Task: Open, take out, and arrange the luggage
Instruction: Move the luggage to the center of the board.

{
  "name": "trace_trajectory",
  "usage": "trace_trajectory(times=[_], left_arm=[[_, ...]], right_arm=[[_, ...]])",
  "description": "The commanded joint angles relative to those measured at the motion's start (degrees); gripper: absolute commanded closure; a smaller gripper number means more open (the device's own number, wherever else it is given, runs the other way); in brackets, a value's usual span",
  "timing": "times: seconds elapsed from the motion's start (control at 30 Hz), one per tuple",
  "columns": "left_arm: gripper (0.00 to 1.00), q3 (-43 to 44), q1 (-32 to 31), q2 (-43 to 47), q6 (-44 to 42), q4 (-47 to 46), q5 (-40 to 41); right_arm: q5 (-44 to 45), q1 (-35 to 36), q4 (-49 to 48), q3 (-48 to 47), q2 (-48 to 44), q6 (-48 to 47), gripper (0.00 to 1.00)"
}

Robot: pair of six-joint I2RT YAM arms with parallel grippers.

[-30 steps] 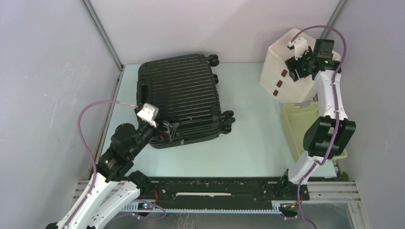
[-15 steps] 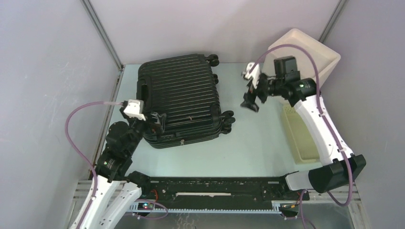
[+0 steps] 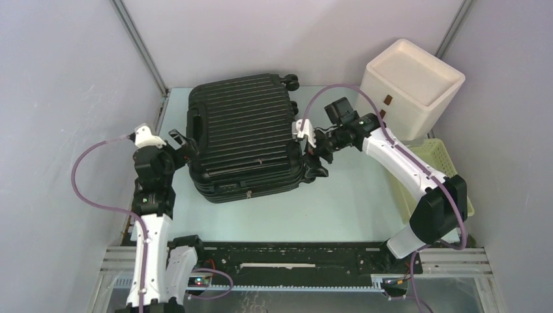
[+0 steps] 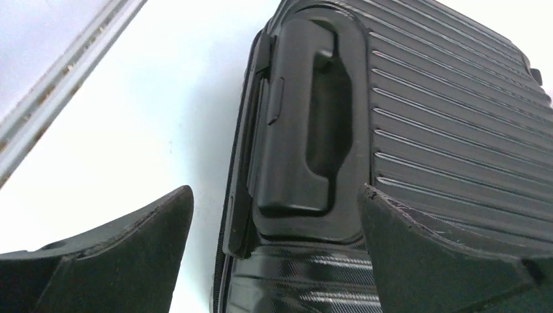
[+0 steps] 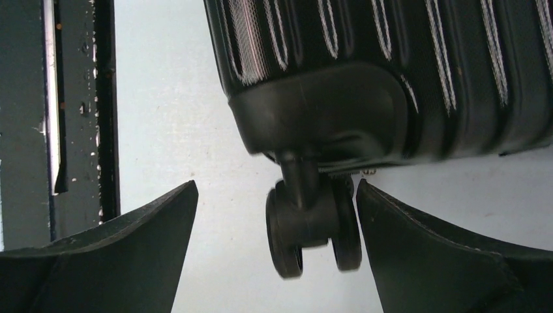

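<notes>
The luggage (image 3: 244, 137) is a black ribbed hard-shell suitcase, lying flat and closed on the table. My left gripper (image 3: 184, 145) is open at its left end. In the left wrist view, the left gripper (image 4: 277, 202) has its jaws on either side of the end of the recessed handle (image 4: 313, 124) without touching it. My right gripper (image 3: 317, 156) is open at the wheel end. In the right wrist view, a twin caster wheel (image 5: 313, 225) sits between the right gripper's (image 5: 275, 189) wide-apart fingers, close to the right finger (image 5: 430, 254).
A white box (image 3: 412, 88) stands upright at the back right, with a pale yellow slatted basket (image 3: 435, 171) in front of it. A metal frame rail (image 3: 155, 124) runs along the table's left edge. A black rail (image 3: 293, 251) spans the near edge.
My right arm has left the white box, which still stands upright, and swung left to the luggage's wheels. My left arm has moved from the front-left corner to the handle end.
</notes>
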State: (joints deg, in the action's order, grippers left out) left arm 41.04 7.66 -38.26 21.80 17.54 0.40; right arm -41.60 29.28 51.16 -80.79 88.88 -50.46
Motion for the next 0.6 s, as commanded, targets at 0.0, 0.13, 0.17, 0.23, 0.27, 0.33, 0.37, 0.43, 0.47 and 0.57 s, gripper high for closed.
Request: trace_trajectory(times=[0.0, 0.13, 0.17, 0.23, 0.27, 0.33, 0.37, 0.43, 0.47, 0.57], left_arm=[[0.0, -0.8, 3.8, -3.4, 5.8, -4.6, -7.1], [0.07, -1.2, 3.9, -7.3, 5.8, -3.9, -10.4], [0.13, -1.2, 3.8, -8.2, 5.8, -3.7, -10.9], [0.23, -1.0, 3.8, -10.2, 6.4, -2.7, -10.6], [0.26, -0.9, 3.8, -10.8, 6.4, -2.3, -10.7], [0.35, -0.7, 3.8, -12.7, 6.5, -1.9, -11.3], [0.4, -0.6, 3.8, -13.7, 6.5, -1.8, -12.3], [0.47, -0.3, 3.7, -15.6, 6.1, -1.7, -15.2], [0.51, 0.0, 3.3, -16.8, 6.0, -1.7, -16.4], [0.57, 1.2, 0.5, -20.0, 5.4, -1.1, -19.4]], right_arm=[[6.1, 4.1, -5.9, 0.7, 0.5, 3.1, 0.0], [7.1, 6.4, -6.3, 1.8, 2.4, 2.8, 0.09], [7.0, 6.9, -5.7, 1.8, 2.8, 2.5, 0.12], [6.5, 7.4, -5.1, 2.2, 3.3, 2.1, 0.18], [6.3, 7.5, -4.8, 2.4, 3.2, 1.9, 0.22], [6.5, 7.5, -4.4, 2.5, 3.1, 1.9, 0.3], [6.5, 7.3, -4.1, 2.7, 3.0, 1.9, 0.35], [6.4, 6.8, -3.7, 3.2, 2.3, 1.9, 0.46], [6.5, 6.4, -3.4, 3.4, 1.9, 1.8, 0.5], [6.3, 5.0, -1.2, 5.2, -0.2, -0.8, 0.6]])
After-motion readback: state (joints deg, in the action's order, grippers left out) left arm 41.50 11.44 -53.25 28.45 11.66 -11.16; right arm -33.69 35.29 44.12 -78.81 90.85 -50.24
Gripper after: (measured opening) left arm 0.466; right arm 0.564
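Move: Ahead of the left hand by about 8 cm, 3 cm to its right and 6 cm below, lies the suitcase handle; the suitcase's middle is some 20 cm to this hand's right, 5 cm ahead and 12 cm below. From the right hand, the near wheel is level fore and aft, roughly 2 cm left and 3 cm below, the far wheel about 27 cm ahead and 9 cm left, and the drawer unit about 18 cm ahead and 31 cm right. Closing in on the suitcase from both ends, the left hand sinks and pushes forward about 4 cm each way, rolling and tipping down some 10 degrees, and halfway shuts its fingers around the near part of the handle bar. The right hand slides left and down about 2 cm each way onto the near wheel, fingers closing by nearly half to straddle and pinch its stem. ##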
